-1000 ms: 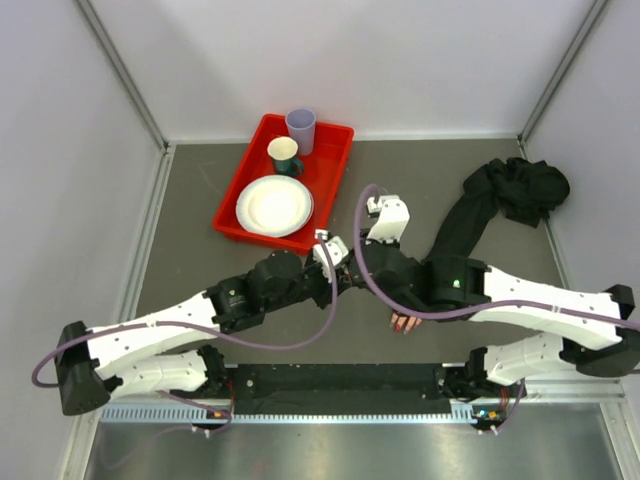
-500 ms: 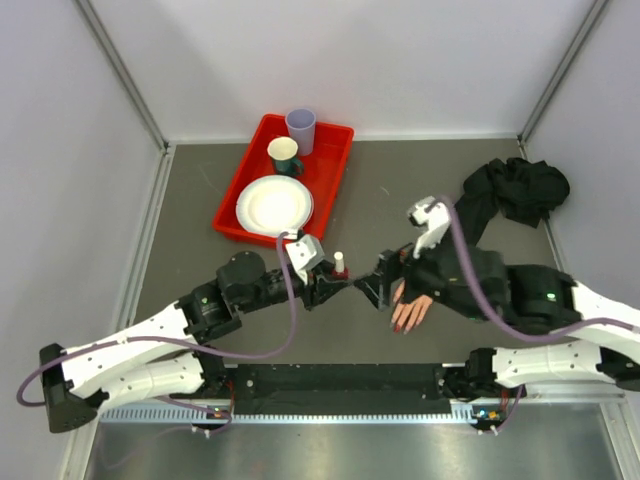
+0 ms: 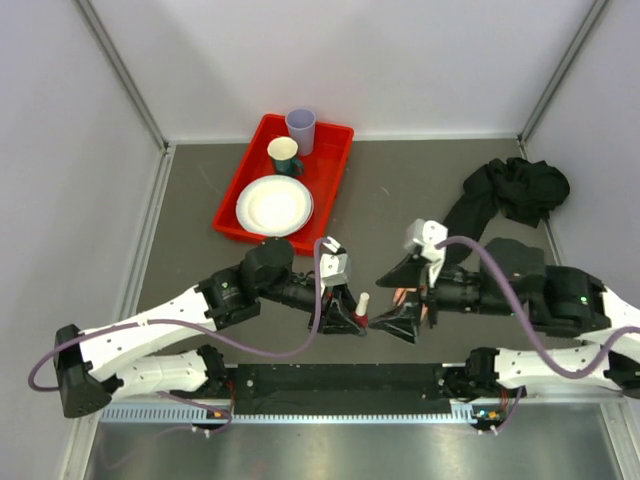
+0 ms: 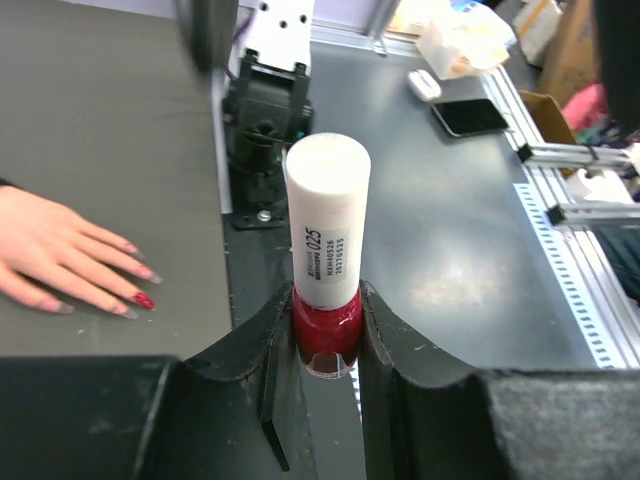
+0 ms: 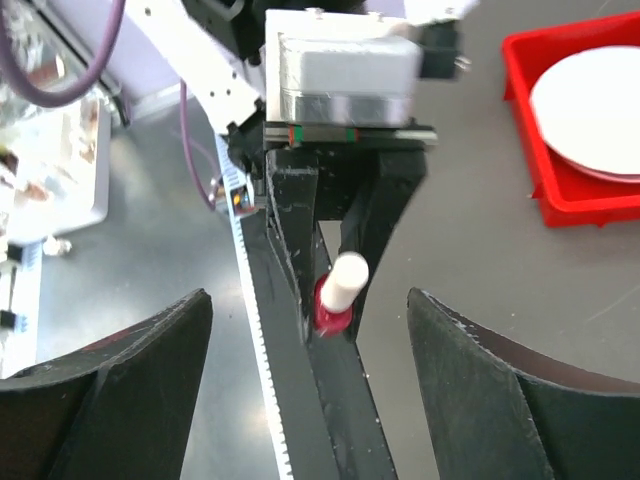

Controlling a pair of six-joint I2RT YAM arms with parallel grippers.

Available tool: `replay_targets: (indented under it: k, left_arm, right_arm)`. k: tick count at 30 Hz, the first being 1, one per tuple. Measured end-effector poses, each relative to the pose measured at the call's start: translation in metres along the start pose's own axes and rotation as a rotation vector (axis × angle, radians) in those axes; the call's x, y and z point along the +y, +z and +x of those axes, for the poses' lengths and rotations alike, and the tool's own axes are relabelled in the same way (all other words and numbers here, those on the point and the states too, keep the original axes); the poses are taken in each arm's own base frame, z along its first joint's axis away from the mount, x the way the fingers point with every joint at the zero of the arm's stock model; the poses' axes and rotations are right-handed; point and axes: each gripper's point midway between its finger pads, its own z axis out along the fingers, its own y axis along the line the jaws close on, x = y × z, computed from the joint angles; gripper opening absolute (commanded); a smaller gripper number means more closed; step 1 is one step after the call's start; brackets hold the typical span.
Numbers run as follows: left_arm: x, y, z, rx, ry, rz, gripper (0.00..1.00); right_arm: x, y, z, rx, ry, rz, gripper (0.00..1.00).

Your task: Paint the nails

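My left gripper (image 4: 325, 312) is shut on the red glass base of a polish bottle (image 4: 327, 235) whose tall white cap stands free above the jaws. In the top view the left gripper (image 3: 345, 318) holds the bottle (image 3: 362, 303) near the table's front edge. My right gripper (image 3: 377, 304) faces it, open, with the cap pointing into the gap between its fingers; the bottle (image 5: 338, 290) lies ahead of the right gripper (image 5: 308, 300), untouched. The mannequin hand (image 4: 55, 262) rests flat right of centre. One of its nails (image 4: 143, 300) is red and the others are pale. From above, my right gripper hides most of the hand.
A red tray (image 3: 229, 216) at the back holds a white plate (image 3: 274, 205), a green cup (image 3: 284, 155) and a lilac cup (image 3: 300, 128). The hand's black sleeve (image 3: 508, 190) is bunched at the back right. The arm-base rail (image 3: 340, 385) runs along the front edge.
My right gripper has gone from shut to open and swung round to face the bottle. My left gripper has carried the bottle toward the front edge.
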Motion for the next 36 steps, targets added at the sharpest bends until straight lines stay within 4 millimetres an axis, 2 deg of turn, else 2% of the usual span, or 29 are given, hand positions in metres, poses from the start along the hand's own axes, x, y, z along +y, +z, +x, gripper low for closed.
replay_targets:
  k: [2, 7, 8, 11, 16, 18, 19, 20, 23, 27, 31, 36]
  left_arm:
    - [-0.003, 0.002, 0.003, 0.012, -0.012, 0.026, 0.00]
    - [-0.010, 0.003, 0.008, 0.034, -0.035, 0.078, 0.00]
    - [-0.011, 0.003, 0.007, 0.035, -0.036, 0.085, 0.00]
    - [-0.015, 0.002, 0.004, 0.034, -0.031, 0.100, 0.00]
    - [-0.015, 0.002, 0.004, 0.038, -0.030, 0.102, 0.00]
    - [-0.015, 0.001, 0.006, 0.044, -0.031, 0.101, 0.00]
    - [-0.015, 0.001, 0.006, 0.047, -0.033, 0.101, 0.00]
    - [-0.016, 0.001, 0.008, 0.051, -0.033, 0.103, 0.00]
    - [-0.015, 0.001, 0.010, 0.061, -0.033, 0.096, 0.00]
    - [-0.002, -0.003, 0.010, 0.056, -0.028, -0.010, 0.00]
    - [0.032, -0.015, 0.007, 0.037, -0.020, -0.251, 0.00]
    - [0.069, -0.036, -0.003, -0.010, 0.013, -0.518, 0.00]
  right_arm:
    - [0.000, 0.010, 0.006, 0.035, -0.011, -0.012, 0.61]
    - [-0.007, 0.027, 0.017, 0.099, -0.006, -0.024, 0.58]
    - [-0.009, 0.027, 0.016, 0.100, -0.002, -0.026, 0.50]
    - [-0.012, 0.025, 0.014, 0.094, 0.005, -0.045, 0.34]
    - [-0.002, 0.024, 0.017, 0.106, 0.019, -0.127, 0.34]
    - [0.002, 0.025, 0.019, 0.116, 0.021, -0.153, 0.22]
    - [0.003, 0.026, 0.021, 0.121, 0.020, -0.163, 0.04]
    - [0.003, 0.027, 0.022, 0.124, 0.017, -0.167, 0.00]
    - [0.000, 0.029, 0.024, 0.135, 0.024, -0.169, 0.00]
    - [-0.009, 0.032, 0.025, 0.133, 0.031, -0.125, 0.00]
    - [-0.035, 0.037, 0.025, 0.094, 0.061, 0.022, 0.00]
    - [-0.068, 0.045, 0.018, -0.022, 0.210, 0.249, 0.00]
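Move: The right hand, open, hovers just above the white cap of the red nail-polish bottle: the cap is about 2 cm ahead, 2 cm left and 3 cm below, with the bottle's red body level with the hand, 3 cm left and 7 cm below. The false hand lies some 9 cm ahead, 11 cm right and 33 cm below. From the left hand, which still grips the bottle, the cap is 2 cm ahead, 1 cm right and 5 cm above. The right hand comes down and left about 3 cm onto the white cap and closes until its fingertips pinch it, while the left hand draws back slightly and holds the bottle steady. Joined across the bottle, both hands then swing forward some 7 to 9 cm together, the left turning counter-clockwise about 35 degrees and the right clockwise about 25. ##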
